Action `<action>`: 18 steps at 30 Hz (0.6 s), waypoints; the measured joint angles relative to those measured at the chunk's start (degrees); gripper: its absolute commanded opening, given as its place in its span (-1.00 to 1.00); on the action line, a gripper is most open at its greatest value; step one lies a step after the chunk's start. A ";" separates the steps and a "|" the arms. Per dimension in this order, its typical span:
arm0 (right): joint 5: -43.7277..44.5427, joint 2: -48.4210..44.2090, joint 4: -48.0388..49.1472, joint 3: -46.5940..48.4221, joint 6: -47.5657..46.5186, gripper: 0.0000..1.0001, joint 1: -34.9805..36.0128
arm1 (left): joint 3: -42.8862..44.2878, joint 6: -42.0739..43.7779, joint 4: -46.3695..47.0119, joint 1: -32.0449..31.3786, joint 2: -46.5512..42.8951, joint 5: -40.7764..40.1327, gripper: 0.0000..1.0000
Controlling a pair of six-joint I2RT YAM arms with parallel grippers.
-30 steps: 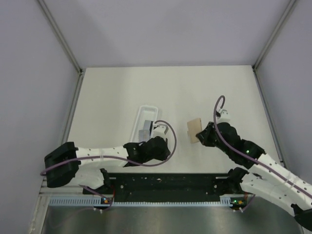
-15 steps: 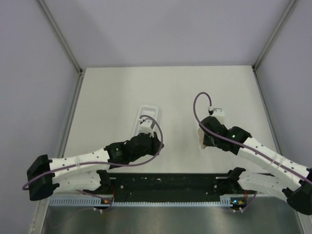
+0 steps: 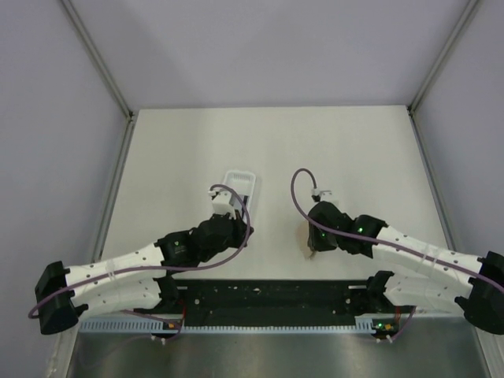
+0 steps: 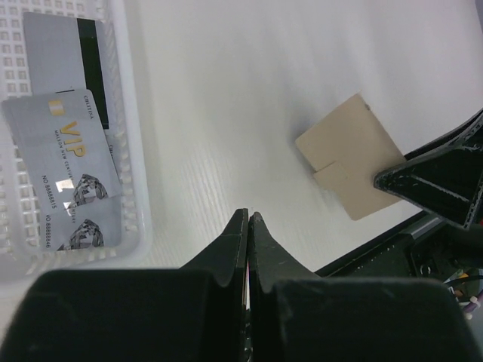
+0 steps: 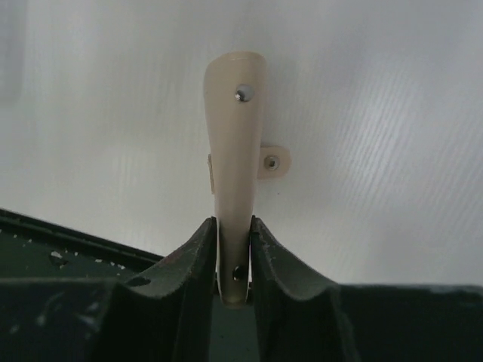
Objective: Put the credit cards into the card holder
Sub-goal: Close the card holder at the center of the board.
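Edge-on in the right wrist view, the tan card holder [image 5: 235, 143] sticks out from between the fingers of my right gripper [image 5: 234, 234], which is opening around its lower edge. From above, the card holder [image 3: 305, 241] hangs near the table's front edge under the right gripper [image 3: 313, 236]. The credit cards [image 4: 64, 173], pale grey, one with a black stripe, lie in the clear tray [image 4: 139, 188]. My left gripper [image 4: 247, 219] is shut with nothing seen in it, over bare table between the tray and the card holder [image 4: 349, 162]. In the top view the left gripper [image 3: 227, 213] sits at the tray's near end.
The long clear tray [image 3: 240, 179] lies left of centre, its near end hidden under the left arm. A black base rail [image 3: 268, 295] runs along the front edge, close in front of the card holder. Grey walls enclose the table on three sides.
The right gripper has carried the card holder left and toward the front edge, turning it on edge. The left gripper has shifted left along the tray's near end.
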 measured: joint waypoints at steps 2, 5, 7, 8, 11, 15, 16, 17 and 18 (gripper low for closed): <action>-2.12 0.09 3.04 -0.92 -0.26 -0.08 0.37 | -0.04 -0.24 -0.37 0.07 -0.09 -0.28 -1.00; -6.34 -0.28 8.74 -2.97 -1.03 0.07 0.39 | -0.09 -0.74 -0.83 0.09 -0.11 -0.37 -1.00; -9.94 -1.11 12.94 -4.92 -1.60 0.09 0.39 | -0.24 -1.03 -1.11 0.09 -0.11 -0.48 -1.00; -11.80 -1.55 14.93 -5.81 -1.79 0.09 0.39 | -0.26 -1.18 -1.29 0.09 -0.09 -0.48 -1.00; -16.37 -2.67 20.63 -7.80 -2.19 0.09 0.39 | -0.35 -1.27 -1.55 0.22 -0.07 -0.48 -1.00; -20.94 -3.48 27.41 -10.05 -2.01 0.05 0.39 | -0.35 -1.44 -1.62 0.42 0.20 -0.44 -1.00; -21.77 -3.48 28.98 -10.43 -1.90 0.04 0.39 | -0.35 -1.46 -1.66 0.46 0.31 -0.46 -1.00; -22.56 -3.48 30.75 -10.88 -1.77 -0.01 0.39 | -0.35 -1.49 -1.68 0.46 0.44 -0.44 -1.00; -23.02 -3.50 32.20 -11.30 -1.60 -0.06 0.39 | -0.35 -1.49 -1.68 0.46 0.50 -0.44 -1.00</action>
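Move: The right fingers still hold the tan card holder by its near edge, stood up on its side. Its middle is about 3 cm ahead of that hand, 2 cm to its left and 1 cm below. The bare table where it is to lie is some 12 cm to the left, 2 cm ahead and 5 cm down; the white basket stands roughly 26 cm left and 14 cm ahead. From the left hand, the holder is about 18 cm right, 2 cm back and 7 cm below. Open the right gripper to about half and let go of the card holder while sweeping the hand some 9 cm left, towards the basket. Swing the fingertips leftward by around 30 degrees with a smaller counter-clockwise turn, staying low at first, then easing up about 2 cm and slightly back, so the holder goes over onto the table. ##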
